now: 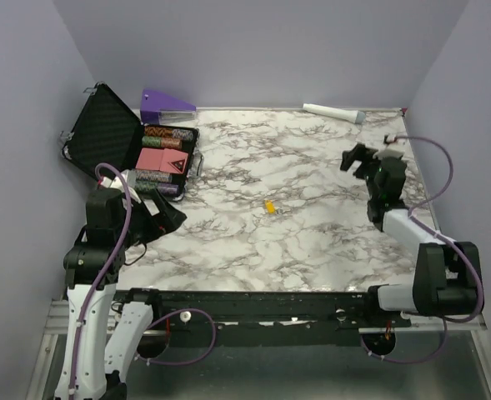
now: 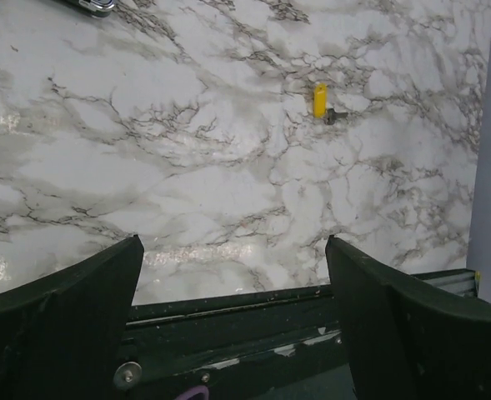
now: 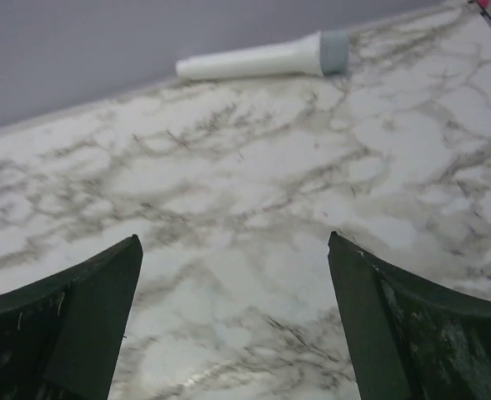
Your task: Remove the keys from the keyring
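The keys [image 1: 269,206] are a tiny yellow-orange bunch lying near the middle of the marble table [image 1: 312,242]. In the left wrist view the keys [image 2: 320,99] lie far ahead, with a small grey piece [image 2: 335,116] touching them; I cannot tell whether it is the keyring. My left gripper [image 1: 168,215] hangs open over the table's near left edge, well short of the keys. In its own view the left gripper [image 2: 232,243] holds nothing. My right gripper [image 1: 358,158] is open at the far right, pointing away from the keys. In its own view the right gripper [image 3: 232,240] is also empty.
An open black case [image 1: 103,133] with poker chips [image 1: 160,158] sits at the back left, with a purple wedge [image 1: 167,103] behind it. A white cylinder with a grey tip [image 1: 333,112] lies along the back wall, and this cylinder [image 3: 262,57] shows ahead of the right gripper.
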You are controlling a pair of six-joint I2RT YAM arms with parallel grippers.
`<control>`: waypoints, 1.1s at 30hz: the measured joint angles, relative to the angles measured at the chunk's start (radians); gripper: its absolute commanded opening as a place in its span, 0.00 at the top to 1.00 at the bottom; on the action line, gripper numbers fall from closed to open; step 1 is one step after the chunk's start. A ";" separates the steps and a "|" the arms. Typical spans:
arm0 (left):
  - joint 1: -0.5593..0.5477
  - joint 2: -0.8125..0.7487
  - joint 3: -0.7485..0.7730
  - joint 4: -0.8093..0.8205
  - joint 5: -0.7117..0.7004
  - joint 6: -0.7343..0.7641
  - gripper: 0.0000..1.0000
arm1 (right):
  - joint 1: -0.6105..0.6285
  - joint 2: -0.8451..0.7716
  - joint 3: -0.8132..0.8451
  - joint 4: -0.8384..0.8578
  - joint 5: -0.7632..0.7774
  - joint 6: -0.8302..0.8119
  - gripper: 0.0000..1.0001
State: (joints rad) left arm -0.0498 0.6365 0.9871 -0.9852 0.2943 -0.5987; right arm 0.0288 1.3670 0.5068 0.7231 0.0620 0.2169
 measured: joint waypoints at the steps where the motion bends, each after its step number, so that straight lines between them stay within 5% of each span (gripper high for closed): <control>1: 0.000 0.000 0.001 -0.008 0.010 0.012 0.01 | 0.000 -0.023 0.095 -0.120 -0.014 0.035 0.00; 5: -0.011 0.045 0.010 -0.043 0.014 0.051 0.01 | 0.000 -0.098 0.313 -0.386 -0.138 0.258 0.00; 16: -0.026 -0.011 -0.150 0.068 0.079 -0.118 0.01 | -0.011 -0.097 0.336 -0.950 -0.388 0.503 0.00; 20: -0.026 -0.045 -0.258 0.149 0.166 -0.184 0.01 | -0.011 -0.153 0.357 -1.020 -0.431 0.513 0.00; 28: -0.080 0.098 -0.201 0.218 0.202 -0.142 0.01 | 0.044 -0.272 0.358 -1.069 -0.499 0.610 0.00; 33: -0.318 0.226 -0.134 0.258 0.121 -0.078 0.02 | 0.090 -0.283 0.394 -1.109 -0.583 0.629 0.00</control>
State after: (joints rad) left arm -0.3676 0.8627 0.8532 -0.7269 0.4156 -0.6769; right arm 0.1184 1.0840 0.9012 -0.3859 -0.5213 0.8463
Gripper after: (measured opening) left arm 0.988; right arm 0.998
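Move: The keys on their yellow-tagged ring lie on the table about 12 cm back from the right hand and some 28 cm to its left, roughly 14 cm below. Counted from the left hand, they are about 11 cm ahead, 24 cm to the right and 23 cm below. The white torch stands some 19 cm ahead of the right hand and 6 cm to its left; the chip case sits about 24 cm ahead of the left hand and 10 cm to its left. Both empty hands head in towards the keys from either side, fingers staying wide open and touching nothing. The right springs up nearly 10 cm, dips again, then climbs while drawing back and left about 12 to 14 cm, its fingers swinging from straight ahead to leftward and down. The left sinks about 5 cm, then sweeps some 9 cm right, turning clockwise. ##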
